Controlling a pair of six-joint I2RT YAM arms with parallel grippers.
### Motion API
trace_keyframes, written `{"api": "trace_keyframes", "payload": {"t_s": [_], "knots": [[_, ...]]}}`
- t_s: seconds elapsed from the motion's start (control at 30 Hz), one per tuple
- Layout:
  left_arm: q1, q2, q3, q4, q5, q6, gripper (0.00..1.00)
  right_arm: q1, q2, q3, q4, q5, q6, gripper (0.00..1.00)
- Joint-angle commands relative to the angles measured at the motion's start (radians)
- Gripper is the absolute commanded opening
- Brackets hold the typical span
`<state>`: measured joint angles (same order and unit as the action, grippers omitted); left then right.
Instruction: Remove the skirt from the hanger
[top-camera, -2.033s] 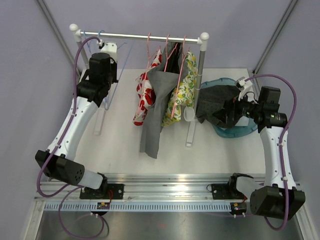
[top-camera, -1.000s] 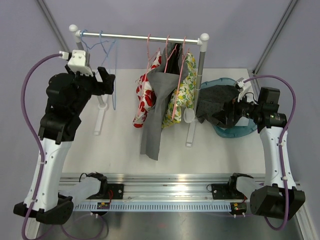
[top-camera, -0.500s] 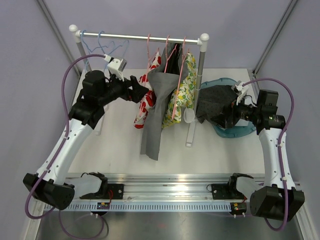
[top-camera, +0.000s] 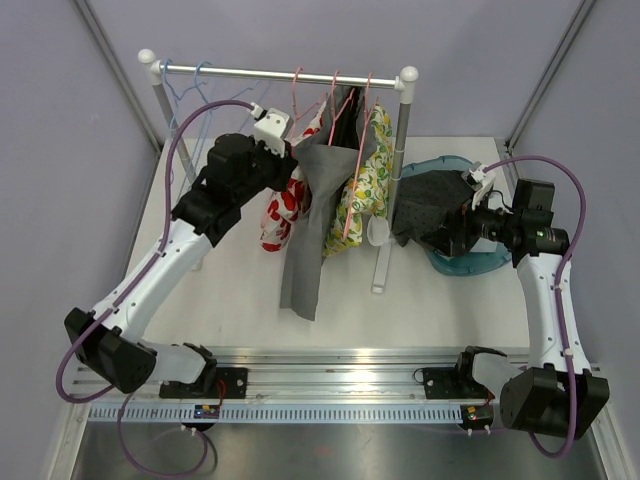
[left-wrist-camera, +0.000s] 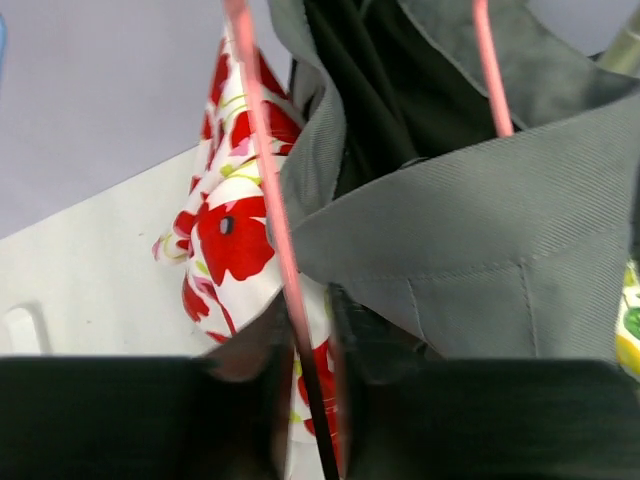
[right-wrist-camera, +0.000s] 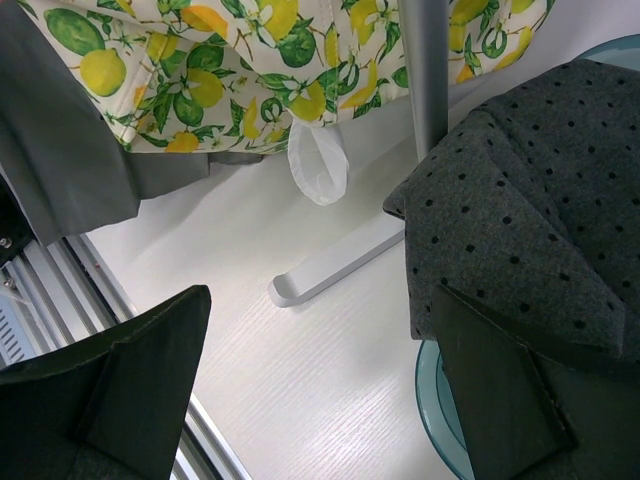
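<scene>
A red-flowered skirt (top-camera: 280, 215) hangs on a pink hanger (left-wrist-camera: 258, 150) at the left of the clothes bunched on the rail (top-camera: 250, 71). A grey garment (top-camera: 305, 240) and a lemon-print garment (top-camera: 368, 180) hang to its right. My left gripper (top-camera: 290, 165) is pushed in at the red skirt's top. In the left wrist view the left gripper (left-wrist-camera: 305, 330) has narrow jaws with the pink hanger wire and red-flowered cloth (left-wrist-camera: 235, 235) between them. My right gripper (right-wrist-camera: 320, 330) is wide open over bare table, beside a dotted grey garment (right-wrist-camera: 530, 200).
The dotted garment (top-camera: 430, 205) lies in a blue basket (top-camera: 470, 265) at the right. The rack's post (right-wrist-camera: 425, 70) and white foot (right-wrist-camera: 335, 265) stand between the basket and the hanging clothes. Blue hangers (top-camera: 200, 85) hang at the rail's left end.
My left arm has swung right from the rail's left end to the red-flowered skirt, and its jaws have closed in around the pink hanger. The right arm has barely moved.
</scene>
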<state>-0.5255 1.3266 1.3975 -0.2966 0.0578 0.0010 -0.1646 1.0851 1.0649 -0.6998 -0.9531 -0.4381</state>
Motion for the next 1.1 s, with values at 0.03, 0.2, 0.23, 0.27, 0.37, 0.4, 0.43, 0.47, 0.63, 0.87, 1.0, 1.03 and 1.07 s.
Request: {"api": "trace_keyframes", "payload": {"t_s": [0.03, 0.2, 0.23, 0.27, 0.37, 0.4, 0.43, 0.47, 0.63, 0.87, 1.0, 1.03, 1.07], "knots": [[-0.037, 0.013, 0.072, 0.065, -0.176, 0.119, 0.07, 0.002, 0.004, 0.000, 0.034, -0.010, -0.010, 1.00], [-0.048, -0.012, 0.093, 0.070, -0.233, 0.159, 0.00, 0.000, 0.006, 0.000, 0.033, -0.009, -0.008, 1.00], [-0.048, -0.020, 0.093, 0.089, -0.251, 0.162, 0.00, 0.000, 0.004, 0.000, 0.033, -0.009, -0.008, 0.99], [-0.048, -0.041, 0.092, 0.102, -0.263, 0.163, 0.00, 0.000, 0.006, 0.000, 0.033, -0.009, -0.011, 1.00], [-0.048, -0.066, 0.093, 0.137, -0.294, 0.166, 0.00, 0.000, 0.001, 0.003, 0.025, -0.019, -0.024, 0.99], [-0.048, -0.075, 0.103, 0.137, -0.300, 0.166, 0.00, 0.000, -0.005, 0.003, 0.020, -0.022, -0.027, 0.99], [-0.047, -0.078, 0.116, 0.133, -0.306, 0.165, 0.00, 0.000, -0.008, 0.003, 0.020, -0.030, -0.028, 0.99], [-0.047, -0.081, 0.124, 0.131, -0.311, 0.159, 0.00, 0.002, -0.014, 0.003, 0.019, -0.033, -0.036, 0.99], [-0.033, -0.118, 0.140, 0.096, -0.308, 0.117, 0.00, 0.000, -0.033, 0.012, 0.000, -0.036, -0.053, 0.99], [-0.018, -0.239, 0.065, -0.056, -0.283, 0.044, 0.00, 0.000, -0.068, 0.192, -0.237, 0.004, -0.247, 0.99], [-0.018, -0.366, -0.032, -0.125, -0.237, 0.005, 0.00, 0.013, -0.048, 0.355, -0.415, -0.063, -0.297, 0.99], [-0.018, -0.395, -0.047, -0.160, -0.210, -0.039, 0.00, 0.023, -0.036, 0.391, -0.444, -0.090, -0.306, 0.99], [-0.018, -0.420, -0.061, -0.176, -0.196, -0.054, 0.00, 0.042, -0.010, 0.452, -0.466, -0.114, -0.297, 1.00]]}}
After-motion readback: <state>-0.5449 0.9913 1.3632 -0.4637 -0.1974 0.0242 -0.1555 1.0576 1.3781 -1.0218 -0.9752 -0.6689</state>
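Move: The near side of the first pink hanger already runs between the left hand's half-closed fingers, about 1 cm ahead. Its red-flowered skirt hangs some 4 cm farther forward than the hand and 10 cm lower, about 1 cm to its left. The grey skirt is about 6 cm right, 3 cm ahead and 8 cm down; the blue hangers are some 14 cm left and 6 cm forward. From the right hand the gripped wire lies about 28 cm left, 9 cm forward and 10 cm up. The left fingers close the rest of the way and pinch the pink hanger's wire, then carry the hanger left and upward, away from the grey skirt. Still holding, the hand draws back towards the robot, ending about 9 cm left, 7 cm back and 6 cm up, turned some 15 degrees counter-clockwise. Late on, the right hand, wide open and empty, rises about 8 cm over the basket and backs off slightly. ##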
